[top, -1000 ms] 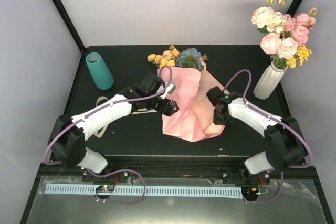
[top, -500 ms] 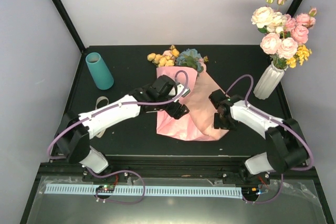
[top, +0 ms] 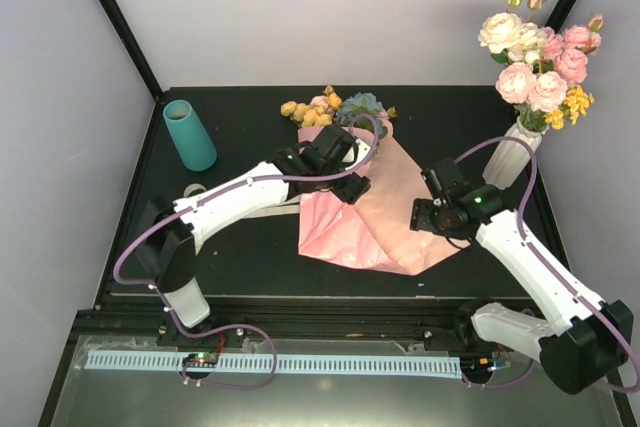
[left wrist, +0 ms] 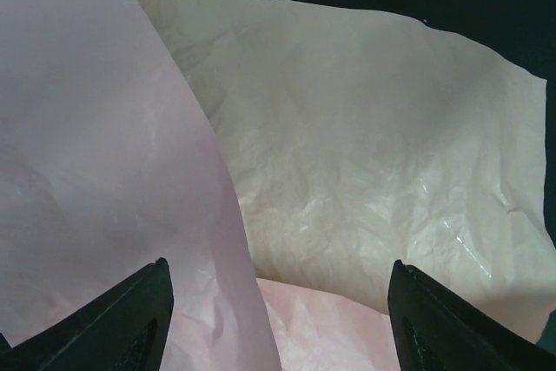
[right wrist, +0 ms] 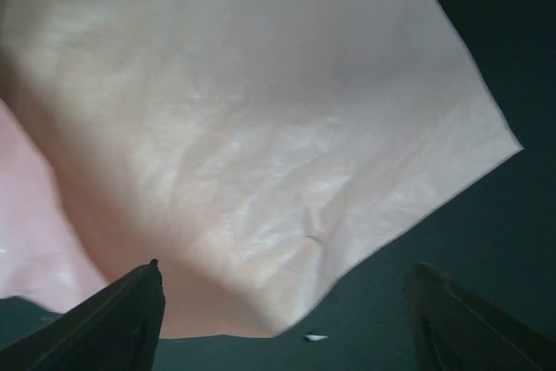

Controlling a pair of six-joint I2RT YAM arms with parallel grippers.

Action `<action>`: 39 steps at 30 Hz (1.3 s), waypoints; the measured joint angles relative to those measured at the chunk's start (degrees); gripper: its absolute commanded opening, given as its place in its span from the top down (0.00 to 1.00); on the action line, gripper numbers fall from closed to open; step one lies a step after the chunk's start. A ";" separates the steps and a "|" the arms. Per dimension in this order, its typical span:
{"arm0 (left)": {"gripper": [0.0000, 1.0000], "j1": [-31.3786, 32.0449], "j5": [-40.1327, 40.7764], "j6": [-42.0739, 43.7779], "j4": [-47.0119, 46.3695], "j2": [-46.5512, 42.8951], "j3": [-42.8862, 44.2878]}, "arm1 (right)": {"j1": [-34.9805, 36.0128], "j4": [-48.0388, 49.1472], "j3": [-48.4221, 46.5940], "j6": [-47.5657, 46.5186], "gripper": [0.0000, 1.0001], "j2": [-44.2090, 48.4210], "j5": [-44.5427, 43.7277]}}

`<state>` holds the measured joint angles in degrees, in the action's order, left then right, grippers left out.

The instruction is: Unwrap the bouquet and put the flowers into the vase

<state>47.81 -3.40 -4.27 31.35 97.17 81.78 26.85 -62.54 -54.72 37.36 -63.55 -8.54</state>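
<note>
The bouquet lies at the back middle of the table. Its flowers (top: 335, 107), yellow, pink and blue, poke out from the far end of the crinkled pink paper (top: 370, 222), which is spread flat toward me. My left gripper (top: 350, 187) hovers over the upper part of the paper (left wrist: 365, 180), jaws wide and open (left wrist: 278, 301), a raised pink fold beneath them. My right gripper (top: 427, 219) stands open above the paper's right corner (right wrist: 287, 128), with nothing between its fingers (right wrist: 113, 323). The teal vase (top: 188, 135) stands upright at the far left.
A white ribbed vase (top: 510, 154) with large pink and cream roses (top: 540, 57) stands at the back right, close to my right arm. A bit of beige ribbon (top: 192, 190) lies on the table beside my left arm.
My right gripper has opened, let go of the paper and risen. My left arm has reached further right and back over the paper, which now lies flatter.
</note>
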 measured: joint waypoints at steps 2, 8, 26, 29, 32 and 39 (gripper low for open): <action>0.31 0.22 0.57 0.00 0.39 0.87 0.85 | 0.00 1.46 -0.15 -0.04 0.30 1.33 1.90; 0.37 1.51 3.56 -0.44 5.49 5.95 6.64 | 0.00 7.21 -0.92 1.79 0.32 0.09 7.06; 0.71 4.07 18.01 -2.78 19.65 19.61 17.75 | -3.93 14.25 2.69 1.99 0.41 -8.41 16.37; 0.92 4.09 19.17 -2.89 19.69 19.63 17.75 | -4.98 15.19 4.59 1.99 0.42 -8.87 17.77; 0.98 4.09 19.96 -2.82 19.61 19.61 17.75 | -5.42 15.91 5.92 1.99 0.43 -9.46 18.67; 0.98 4.02 20.76 -6.12 19.63 16.13 17.64 | -5.46 18.03 7.19 1.46 0.47 -10.78 20.98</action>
<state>51.83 17.37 -10.39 50.98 113.30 99.42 21.39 -44.51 -47.53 38.83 -74.32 12.45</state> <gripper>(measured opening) 0.025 0.534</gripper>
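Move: Below the left hand, about 2 cm ahead, 1 cm to its left and 8 cm down, stands the free edge of the wrapper's pink flap. Of the flowers, the blue bloom lies some 20 cm ahead and 2 cm right of that hand, the yellow roses 20 cm ahead and 8 cm left, both roughly 14 cm down. From the right hand the flap edge lies about 9 cm ahead, 15 cm left and 3 cm lower; the sheet's right corner is some 12 cm right, level fore and aft, 13 cm down. Sinking about 8 cm onto the upstanding pink flap, the left hand eases slightly forward, rolls some 25 degrees so its fingers point more steeply down, shuts them on the flap's edge and then draws up about 3 cm. The right hand, empty, arcs 5 cm left towards the flap, rising briefly, then sinks to 6 cm below its start over the peach sheet, fingers closing part way. ##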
